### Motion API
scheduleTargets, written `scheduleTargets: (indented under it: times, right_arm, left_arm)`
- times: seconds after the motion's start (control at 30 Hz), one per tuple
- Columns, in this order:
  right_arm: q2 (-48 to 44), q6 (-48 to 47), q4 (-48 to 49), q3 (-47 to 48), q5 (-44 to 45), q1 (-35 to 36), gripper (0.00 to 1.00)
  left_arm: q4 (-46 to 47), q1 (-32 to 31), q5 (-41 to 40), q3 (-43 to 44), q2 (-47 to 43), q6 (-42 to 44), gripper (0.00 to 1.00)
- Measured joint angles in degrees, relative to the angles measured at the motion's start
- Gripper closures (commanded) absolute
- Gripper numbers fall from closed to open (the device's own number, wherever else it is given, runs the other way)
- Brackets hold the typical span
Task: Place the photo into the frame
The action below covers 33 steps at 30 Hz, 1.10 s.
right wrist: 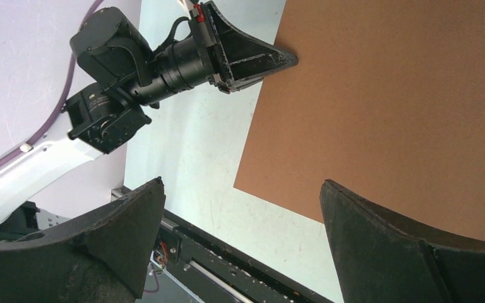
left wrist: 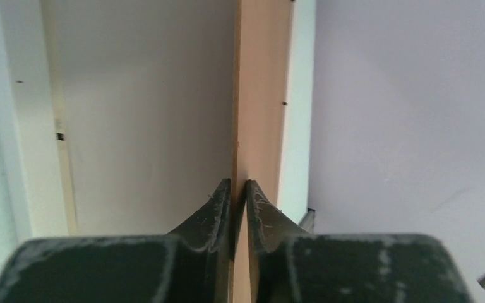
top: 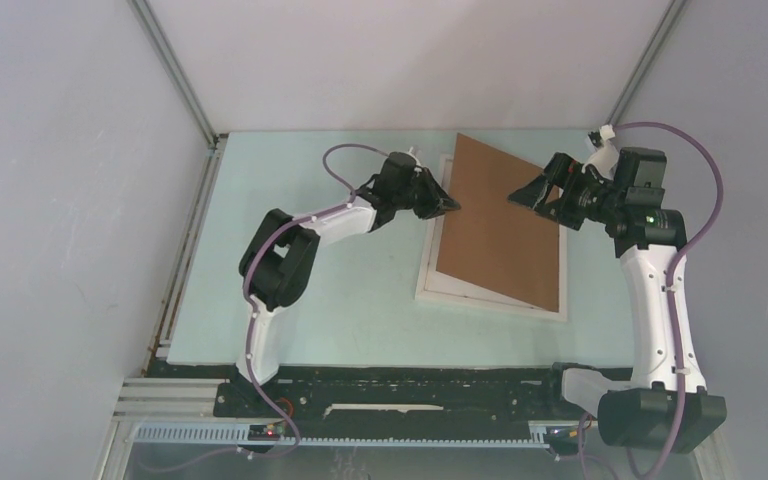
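Observation:
A brown backing board [top: 505, 225] lies slanted over the white frame [top: 490, 300], its left edge raised off it. My left gripper [top: 453, 206] is shut on that left edge. In the left wrist view the board [left wrist: 262, 95] runs edge-on between the fingertips of the left gripper [left wrist: 239, 183], with the frame's white rim [left wrist: 22, 158] and a pale surface below. My right gripper [top: 516, 197] hovers open above the board's right part. Its wrist view shows the jaws of the right gripper [right wrist: 241, 182] wide apart over the board [right wrist: 404, 107] and the left gripper [right wrist: 284, 60]. The photo's picture is hidden.
The frame rests on a pale green table mat [top: 310, 300]. A black rail [top: 410, 385] with the arm bases runs along the near edge. Grey walls and aluminium posts [top: 175, 70] close in the left, back and right sides.

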Motion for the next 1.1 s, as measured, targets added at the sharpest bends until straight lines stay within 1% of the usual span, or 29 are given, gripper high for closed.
scheduleTargets:
  times: [0.13,0.27,0.47,0.5,0.53,0.6,0.7,0.87,1.0,1.1]
  right_arm:
    - [0.0,0.0,0.1,0.0,-0.2,0.0,0.0]
    - [0.0,0.0,0.4,0.0,-0.5,0.0,0.0]
    - [0.0,0.0,0.4,0.0,-1.0,0.0,0.0]
    - [0.0,0.1,0.4,-0.1,-1.1,0.0,0.0]
    - [0.0,0.2,0.5,-0.1,-1.3,0.0,0.0]
    - [0.0,0.4,1.3,-0.5,-1.5,0.0,0.0]
    - [0.0,1.2,2.3,-1.5,-1.7,0.0,0.0]
    - [0.6,4.0,7.0,-5.2,-0.9,0.3,0.0]
    - [5.2,5.9,10.2,-7.3,2.7,0.3,0.0]
    - [10.5,6.4,12.3,-7.6,7.6,-1.0,0.0]
  left_arm:
    - [-9.6,-0.5,-3.6,4.0,0.0,5.0,0.62]
    - [-17.2,-0.6,-6.3,8.1,0.6,8.8,0.48]
    - [-26.6,-0.7,-11.1,13.2,0.7,14.0,0.37]
    - [-28.3,-0.7,-12.3,14.4,0.7,14.9,0.18]
    - [-30.1,-0.7,-13.4,15.7,0.7,16.0,0.11]
    - [-34.2,-0.7,-15.5,18.8,0.7,18.0,0.07]
    - [-37.9,-0.7,-17.8,22.0,0.4,20.8,0.05]
    - [-41.4,-0.7,-19.1,21.8,-1.7,24.6,0.05]
    - [-40.8,-0.7,-17.7,17.3,-4.2,26.5,0.06]
    - [-39.4,-0.7,-16.2,12.4,-4.9,26.7,0.05]
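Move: The left hand still pinches the left edge of the backing board, which slants down to its right, the board's middle being about 13 cm right, 1 cm back and 6 cm below. The frame's middle lies some 12 cm to this hand's right, 1 cm back and 12 cm below. From the open right hand the board's middle is about 10 cm ahead, 1 cm left and 22 cm down; the frame's middle is about 10 cm ahead, 2 cm left and 28 cm down. The left fingers open wide and let go of the raised edge of the backing board while the hand draws off some 8 cm to the left, away from the frame's middle, dipping slightly, rising about 3 cm and then sinking back with a small pull towards the base, its left side rolling up by about 35 degrees. The right hand, wide open, hardly stirs at first, then dives about 8 cm down and 6 cm forward towards the board, edging a little right and tipping its fingers down some 10 degrees, with no touch to be seen. ##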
